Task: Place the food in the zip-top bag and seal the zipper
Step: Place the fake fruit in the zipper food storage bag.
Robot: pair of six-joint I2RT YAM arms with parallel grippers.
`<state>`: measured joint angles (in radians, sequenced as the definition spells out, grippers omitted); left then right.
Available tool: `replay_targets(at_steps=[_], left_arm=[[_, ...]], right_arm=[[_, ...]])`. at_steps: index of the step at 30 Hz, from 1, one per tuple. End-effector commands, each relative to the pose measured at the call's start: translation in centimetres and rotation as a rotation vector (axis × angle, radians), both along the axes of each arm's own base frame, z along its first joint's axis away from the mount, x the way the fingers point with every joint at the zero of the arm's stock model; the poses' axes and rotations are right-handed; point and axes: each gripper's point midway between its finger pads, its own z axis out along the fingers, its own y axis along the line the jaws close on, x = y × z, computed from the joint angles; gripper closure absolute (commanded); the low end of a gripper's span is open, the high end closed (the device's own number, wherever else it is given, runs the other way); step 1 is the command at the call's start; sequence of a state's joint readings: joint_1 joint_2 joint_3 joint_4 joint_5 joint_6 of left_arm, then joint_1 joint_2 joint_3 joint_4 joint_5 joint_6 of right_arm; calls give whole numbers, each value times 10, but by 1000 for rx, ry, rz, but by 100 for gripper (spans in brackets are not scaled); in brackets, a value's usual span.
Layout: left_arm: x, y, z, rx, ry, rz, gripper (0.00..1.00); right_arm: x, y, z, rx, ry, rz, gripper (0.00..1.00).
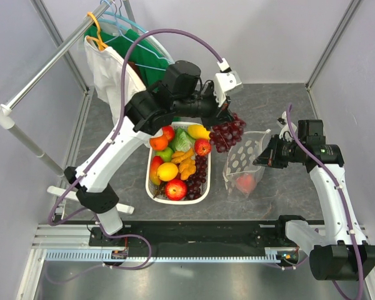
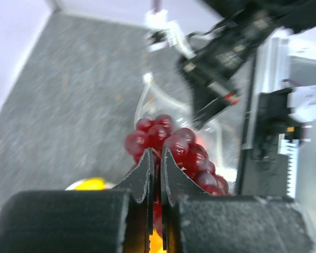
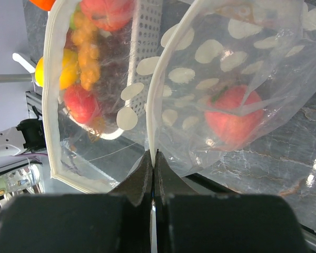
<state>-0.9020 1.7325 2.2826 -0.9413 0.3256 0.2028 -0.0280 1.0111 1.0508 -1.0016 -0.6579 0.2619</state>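
Observation:
My left gripper [image 1: 228, 117] is shut on a bunch of dark red grapes [image 1: 227, 134] and holds it in the air just left of the zip-top bag's mouth. In the left wrist view the grapes [image 2: 171, 145] hang beyond the shut jaws [image 2: 156, 155]. The dotted clear zip-top bag [image 1: 242, 164] stands on the table with a red apple [image 1: 245, 182] inside. My right gripper [image 1: 267, 156] is shut on the zipper strip [image 3: 151, 105] at the mouth edge and holds it up. The rest of the food [image 1: 175, 159] lies in the white basket [image 1: 175, 202].
A clothes rail [image 1: 44, 75] with hangers and white and green garments [image 1: 112, 69] stands at the back left. The black base rail [image 1: 194, 234] runs along the near edge. Grey walls close in both sides.

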Motion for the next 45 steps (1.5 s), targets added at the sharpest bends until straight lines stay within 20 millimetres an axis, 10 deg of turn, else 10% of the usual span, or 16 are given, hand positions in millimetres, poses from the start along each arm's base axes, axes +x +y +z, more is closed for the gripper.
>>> replay_targets(at_steps=[1, 16, 27, 37, 45], left_arm=[[-25, -36, 24, -151, 53, -178, 98], [-19, -91, -50, -61, 253, -96, 98], [-13, -94, -114, 118, 187, -19, 90], [-25, -77, -99, 130, 152, -62, 18], [-6, -11, -75, 85, 142, -30, 2]], right_arm=[[5, 3, 12, 14, -50, 16, 100], [1, 6, 24, 27, -90, 39, 100], [-4, 8, 30, 40, -105, 52, 100], [-5, 8, 29, 31, -106, 59, 100], [-9, 2, 41, -23, -151, 77, 100]])
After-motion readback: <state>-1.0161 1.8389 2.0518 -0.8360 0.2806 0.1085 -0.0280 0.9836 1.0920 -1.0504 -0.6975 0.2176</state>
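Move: The held grapes go to the zipper bag's open mouth, whose middle is about 9 cm to the left hand's right, level with it front to back, and some 22 cm below. Inside the bag, the peach sits about 10 cm right, 6 back and 36 down; the red apple in the basket is 5 cm left, 2 ahead and 31 down. From the right hand, pinching the rim, the mouth's middle lies about 5 cm left, 2 ahead and 2 below. The grapes, still hanging from the left fingers, are carried right about 9 cm and down some 13 cm to the bag's mouth, drifting a little back, with the fingers tipping down slightly. There the left fingers open wide and let them go, then the hand starts easing back left. The right hand keeps its pinch on the rim, rising barely a centimetre or so. ##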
